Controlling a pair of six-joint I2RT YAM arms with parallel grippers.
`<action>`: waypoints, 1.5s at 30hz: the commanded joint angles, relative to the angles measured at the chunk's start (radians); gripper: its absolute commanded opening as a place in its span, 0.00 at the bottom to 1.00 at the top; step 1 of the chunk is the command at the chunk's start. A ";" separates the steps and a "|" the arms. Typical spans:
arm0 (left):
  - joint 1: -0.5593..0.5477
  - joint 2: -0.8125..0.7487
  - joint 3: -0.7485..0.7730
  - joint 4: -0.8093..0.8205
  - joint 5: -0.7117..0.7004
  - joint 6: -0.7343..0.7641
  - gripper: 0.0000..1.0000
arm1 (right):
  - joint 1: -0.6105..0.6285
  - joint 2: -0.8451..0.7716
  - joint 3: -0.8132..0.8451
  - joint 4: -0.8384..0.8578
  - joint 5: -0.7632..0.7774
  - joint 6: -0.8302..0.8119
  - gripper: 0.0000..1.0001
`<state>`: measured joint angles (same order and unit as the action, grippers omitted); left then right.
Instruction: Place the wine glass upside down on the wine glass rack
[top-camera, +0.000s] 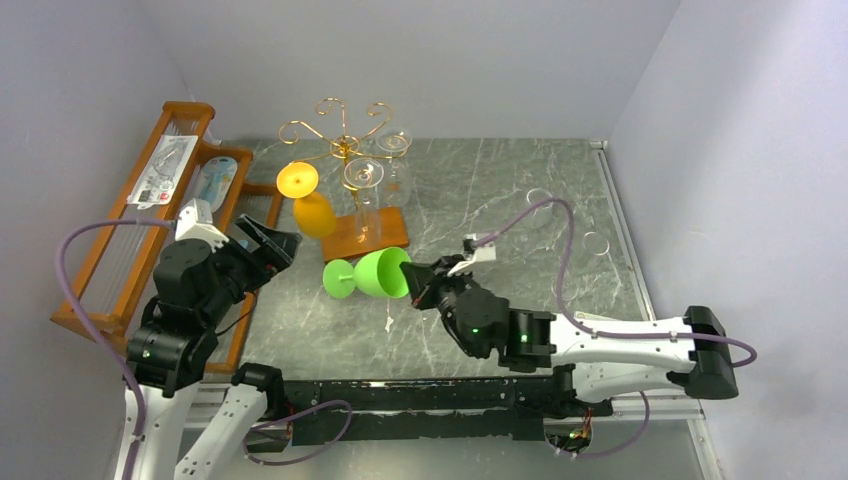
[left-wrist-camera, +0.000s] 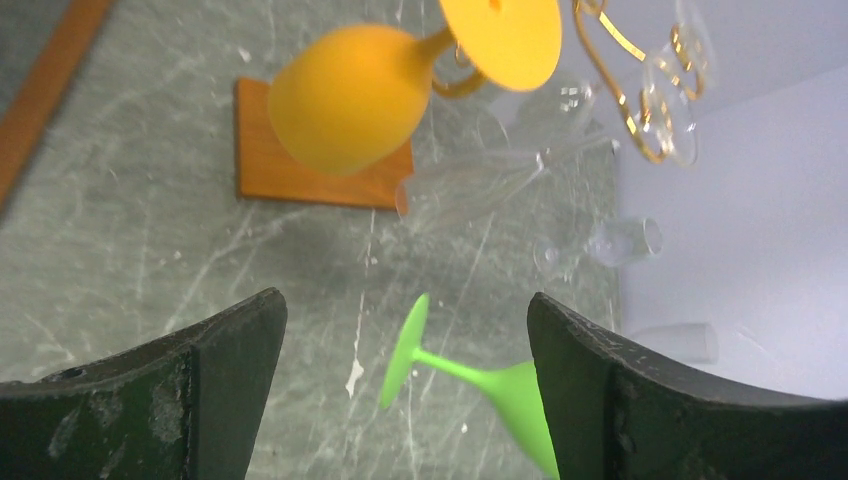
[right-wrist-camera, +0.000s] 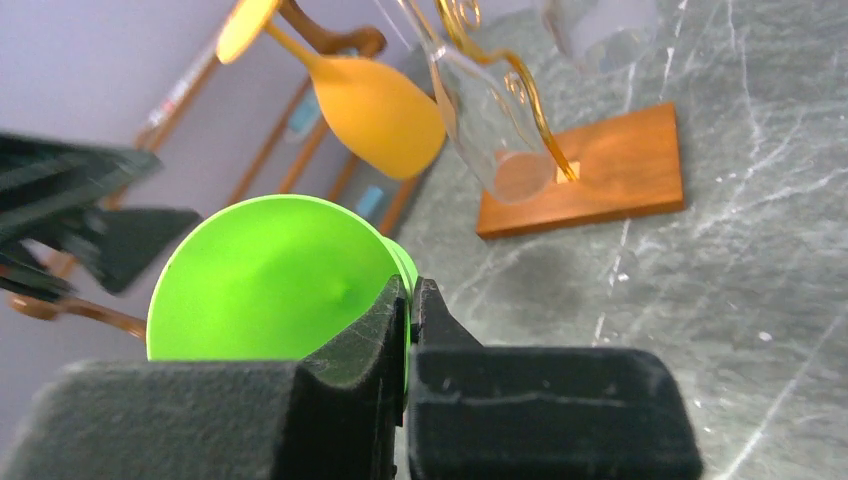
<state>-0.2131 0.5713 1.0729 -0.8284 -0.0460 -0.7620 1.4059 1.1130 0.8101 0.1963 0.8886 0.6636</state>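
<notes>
The green wine glass is on its side in front of the rack, foot toward the left and bowl mouth toward the right. My right gripper is shut on the bowl's rim, one finger inside the bowl and one outside; the gripper pinches the thin green edge. My left gripper stands wide open to the left of the glass, holding nothing, with the green foot and stem seen between its fingers. The wine glass rack is gold wire on a brown wooden base.
An orange glass and two clear glasses hang upside down on the rack. Clear glasses lie on the table at right. A large wooden shelf lines the left wall, close behind the left arm.
</notes>
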 joint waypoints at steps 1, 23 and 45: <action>0.007 -0.017 -0.064 0.045 0.160 -0.024 0.95 | -0.020 -0.083 -0.055 0.141 0.057 0.074 0.00; 0.006 -0.197 -0.057 -0.091 0.174 -0.469 0.97 | -0.113 0.020 -0.197 0.803 -0.254 -0.124 0.00; 0.008 -0.182 -0.102 0.034 0.229 -0.773 0.65 | -0.110 0.307 -0.160 1.352 -0.687 -0.593 0.00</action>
<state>-0.2131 0.3866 0.9825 -0.8135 0.1780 -1.4906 1.2942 1.4006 0.6197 1.4490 0.2893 0.1360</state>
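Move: The green wine glass, pinched at its rim by the right hand and lying on its side, has its middle about 15 cm to the left hand's right, 2 cm back and 4 cm lower, foot towards that hand. From the left hand, the hanging yellow wine glass is 13 cm ahead, 4 cm right, 8 cm lower; the clear wine glass on the rack is level with it, 10 cm farther right. From the right hand, the green glass's middle is 6 cm left and 1 cm ahead, the left gripper 20 cm left, 3 cm ahead and 4 cm higher. The green wine glass, still pinched at its rim, goes a few centimetres right and up, then about 8 cm left and 5 cm up towards the left gripper, the right wrist tipping its fingers up nearly 40 degrees. The left hand dips right, then draws back and rises, rolling its left side down some 45 degrees to straddle the stem and partly closing. ##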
